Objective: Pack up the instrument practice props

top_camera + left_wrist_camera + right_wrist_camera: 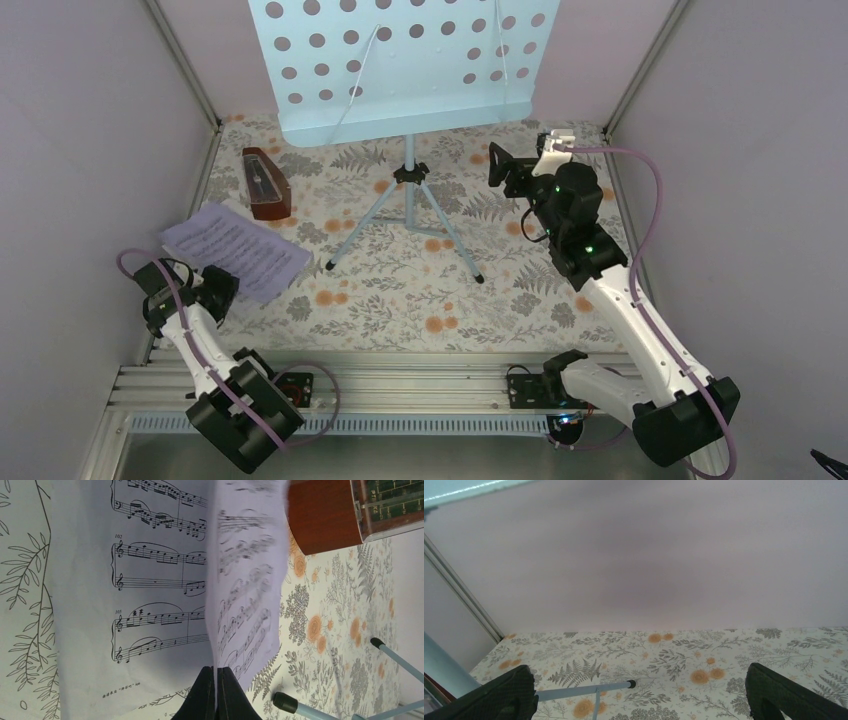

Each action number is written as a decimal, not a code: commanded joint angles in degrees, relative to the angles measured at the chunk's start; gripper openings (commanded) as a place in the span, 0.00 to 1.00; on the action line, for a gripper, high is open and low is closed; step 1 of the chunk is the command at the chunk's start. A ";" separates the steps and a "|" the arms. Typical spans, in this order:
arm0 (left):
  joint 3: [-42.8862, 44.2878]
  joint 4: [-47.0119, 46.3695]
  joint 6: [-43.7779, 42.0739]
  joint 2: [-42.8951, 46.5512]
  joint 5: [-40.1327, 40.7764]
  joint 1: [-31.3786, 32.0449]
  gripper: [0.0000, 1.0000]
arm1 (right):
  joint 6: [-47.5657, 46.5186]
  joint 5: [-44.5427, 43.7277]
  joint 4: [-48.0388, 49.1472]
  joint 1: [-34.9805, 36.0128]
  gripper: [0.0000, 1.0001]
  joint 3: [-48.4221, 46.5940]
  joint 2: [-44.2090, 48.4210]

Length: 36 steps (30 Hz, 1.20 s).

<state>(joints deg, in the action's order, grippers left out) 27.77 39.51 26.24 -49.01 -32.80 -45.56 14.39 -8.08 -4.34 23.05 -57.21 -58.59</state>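
The lilac sheet-music pages [235,250] lie at the left of the floral table. My left gripper [220,287] is shut on the near edge of one page [245,580], which curls up from between the fingertips [227,690]; another printed page [150,580] lies flat beside it. The reddish-brown metronome [267,183] stands just beyond the pages, also at the top right of the left wrist view [325,515]. The pale-blue perforated music stand [400,60] rises on its tripod legs [405,215] at the back centre. My right gripper [525,160] hovers open to the stand's right, with a tripod leg [584,690] below it.
Pale walls close in the left, back [649,555] and right sides. The tripod's rubber-tipped feet [285,701] spread across the middle of the floral cloth [400,300]. A metal rail [400,385] with the arm bases runs along the near edge.
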 commanded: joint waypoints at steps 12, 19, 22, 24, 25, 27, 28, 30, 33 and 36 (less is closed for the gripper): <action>0.38 -1.67 -2.95 -3.03 -7.06 -0.35 0.03 | 3.10 1.34 0.65 -0.28 1.00 -0.19 0.05; 0.75 -0.70 -5.98 -5.91 -10.09 0.52 0.15 | 4.44 2.77 0.92 -0.28 1.00 0.17 0.12; 4.28 2.01 -7.98 -4.74 -5.10 0.54 0.34 | 4.42 2.75 0.84 -0.28 1.00 0.17 0.38; 5.79 3.06 -8.66 -4.30 -2.84 0.72 0.47 | 4.27 2.41 0.73 -0.28 1.00 0.17 0.55; 6.18 3.16 -8.74 -4.20 -2.39 0.80 0.55 | 4.12 2.05 0.71 -0.31 1.00 0.17 0.64; 6.88 3.37 -8.81 -4.32 -1.82 0.85 0.66 | 3.71 1.33 0.43 -0.28 1.00 0.04 0.74; 7.51 3.50 -8.88 -4.21 -1.19 0.87 0.70 | 3.46 1.10 0.36 -0.28 1.00 -0.01 0.74; 9.93 4.65 -9.43 -3.39 2.09 0.90 0.72 | 3.00 0.44 0.06 -0.28 1.00 -0.14 0.90; 14.83 6.88 -10.40 -0.74 12.28 2.66 0.80 | 3.13 -0.88 -0.11 -0.28 1.00 -0.11 1.25; 17.91 8.02 -10.67 1.21 17.84 4.67 0.88 | 3.63 -1.15 -0.12 -0.28 1.00 -0.09 1.50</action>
<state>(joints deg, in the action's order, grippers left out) 40.73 45.34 17.02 -50.96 -25.63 -42.85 17.63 -7.20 -4.71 23.05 -57.21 -58.35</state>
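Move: The left hand pinches the purple sheet by its near edge, low over the table; the white sheet it is being laid on has its middle about 10 cm ahead, 2 cm to the left and 8 cm below. The metronome lies roughly 31 cm ahead and 9 cm to the right, while the stand's left foot is some 10 cm ahead and 25 cm to the right. From the idle right hand, the white sheet is about 75 cm left, 4 cm back and 36 cm below. Easing the pinched near edge of the purple sheet about 2 cm right and slightly forward, the left hand dips a touch, then opens its fingers wide and lets go. It lifts about 6 cm while swinging back left some 4 cm, the wrist rolling about 20 degrees so that its left side rises. ##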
